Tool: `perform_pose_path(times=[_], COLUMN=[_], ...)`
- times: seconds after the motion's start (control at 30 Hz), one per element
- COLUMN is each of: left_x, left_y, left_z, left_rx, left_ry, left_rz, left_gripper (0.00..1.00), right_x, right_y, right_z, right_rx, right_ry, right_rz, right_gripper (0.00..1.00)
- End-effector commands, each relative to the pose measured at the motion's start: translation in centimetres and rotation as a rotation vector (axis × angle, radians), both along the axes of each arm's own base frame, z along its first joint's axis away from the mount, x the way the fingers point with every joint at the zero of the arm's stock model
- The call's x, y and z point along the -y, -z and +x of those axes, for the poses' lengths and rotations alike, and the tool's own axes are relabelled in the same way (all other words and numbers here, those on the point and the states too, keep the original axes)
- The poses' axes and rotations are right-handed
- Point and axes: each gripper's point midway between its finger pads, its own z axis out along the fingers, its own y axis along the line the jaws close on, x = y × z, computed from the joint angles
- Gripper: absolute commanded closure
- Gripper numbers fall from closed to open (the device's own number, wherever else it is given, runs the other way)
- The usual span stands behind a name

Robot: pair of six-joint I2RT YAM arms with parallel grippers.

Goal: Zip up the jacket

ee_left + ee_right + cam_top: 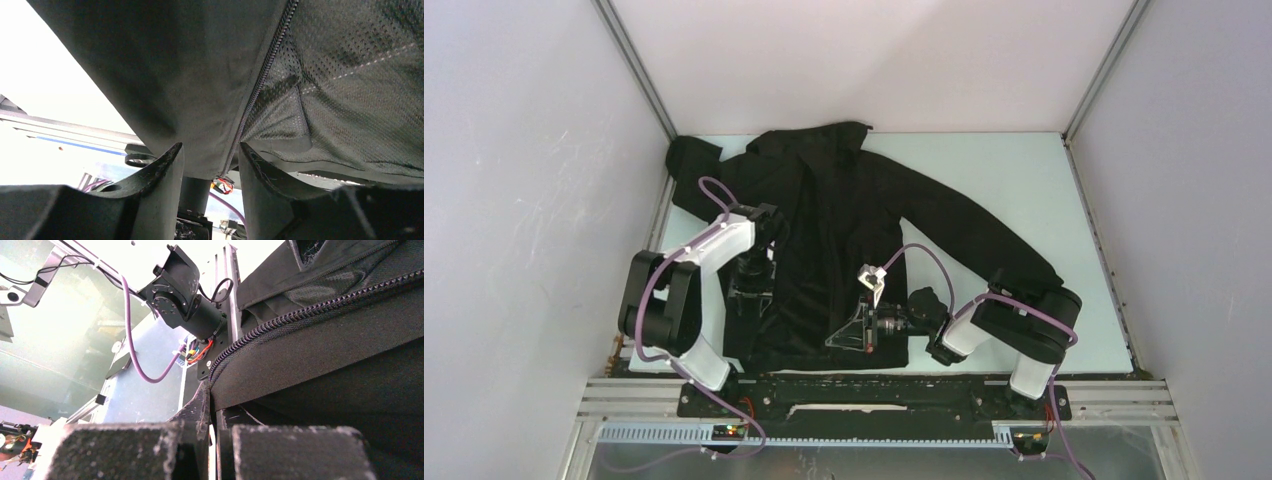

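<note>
The black jacket [844, 210] lies spread on the table, collar at the far side, front open. My left gripper [752, 295] is at the jacket's lower left front. In the left wrist view its jaws [210, 147] stand apart, with the jacket's hem [150, 75] and a zipper row [260, 85] hanging between them; mesh lining shows to the right. My right gripper [852, 335] is at the bottom hem near the middle. In the right wrist view it [212, 390] is shut on the jacket's edge [325, 360], just below the zipper teeth [300, 312].
The pale table surface [1024, 190] shows to the right of the jacket. White walls close in the sides and back. The black front rail [874, 385] runs along the near edge. The left arm [180, 290] shows in the right wrist view.
</note>
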Motion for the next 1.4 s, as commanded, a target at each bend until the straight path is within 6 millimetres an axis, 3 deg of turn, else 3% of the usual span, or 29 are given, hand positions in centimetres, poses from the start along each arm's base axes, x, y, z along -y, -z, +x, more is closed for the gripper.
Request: perform_pose_path(times=[0.0,0.3,0.8,1.07,1.23,1.37], left_x=[-0.5,-0.4,0.1,0.2,-0.2,-0.2], left_y=[0.7,2.4,4.1,4.2,2.0,-0.5], left_z=[0.6,0.2,0.8,1.3,1.5,1.8], left_rx=[0.007,-0.039,-0.056,-0.042,0.035,0.138], left_ry=[0.030,0.052,0.092,0.108,0.089,0.037], left_rz=[0.036,0.053,0.046,0.042,0.052,0.047], left_gripper=[0.51,0.46,0.55,0.86,1.00,1.00], right_x=[0.0,0.0,0.0,0.0,0.0,0.0], right_y=[-2.9,-3.0,-2.8,-2.8,-2.8,-2.8], right_z=[-0.6,-0.5,-0.5,-0.5,-0.6,-0.6], right_rx=[0.056,0.057,0.053,0.055,0.057,0.056], right_ry=[-0.031,-0.029,-0.028,-0.029,-0.028,-0.028], right_rz=[0.102,0.103,0.100,0.101,0.101,0.100], right_gripper=[1.00,1.00,1.00,1.00,1.00,1.00])
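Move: The zipper edge of the jacket's left front lies about 4 cm below the half-open, down-pointing left hand, roughly 1 cm ahead and 1 cm to its right. The jacket's left border is some 5 cm to that hand's left, level with it, and the bottom hem about 14 cm back. The zipper end held in the right hand is roughly 15 cm right, 9 cm back and 6 cm higher. From the right hand, the left zipper edge lies about 15 cm left, 10 cm ahead and 10 cm lower. The left front's zipper edge gets pinched: the left hand sinks about 4 cm almost straight down onto it, creeping slightly forward, then shuts its half-open fingers on the tape. With the fingers closed it starts up again, some 2 cm and a touch forward. The right hand stays put, still gripping the other zipper end. ##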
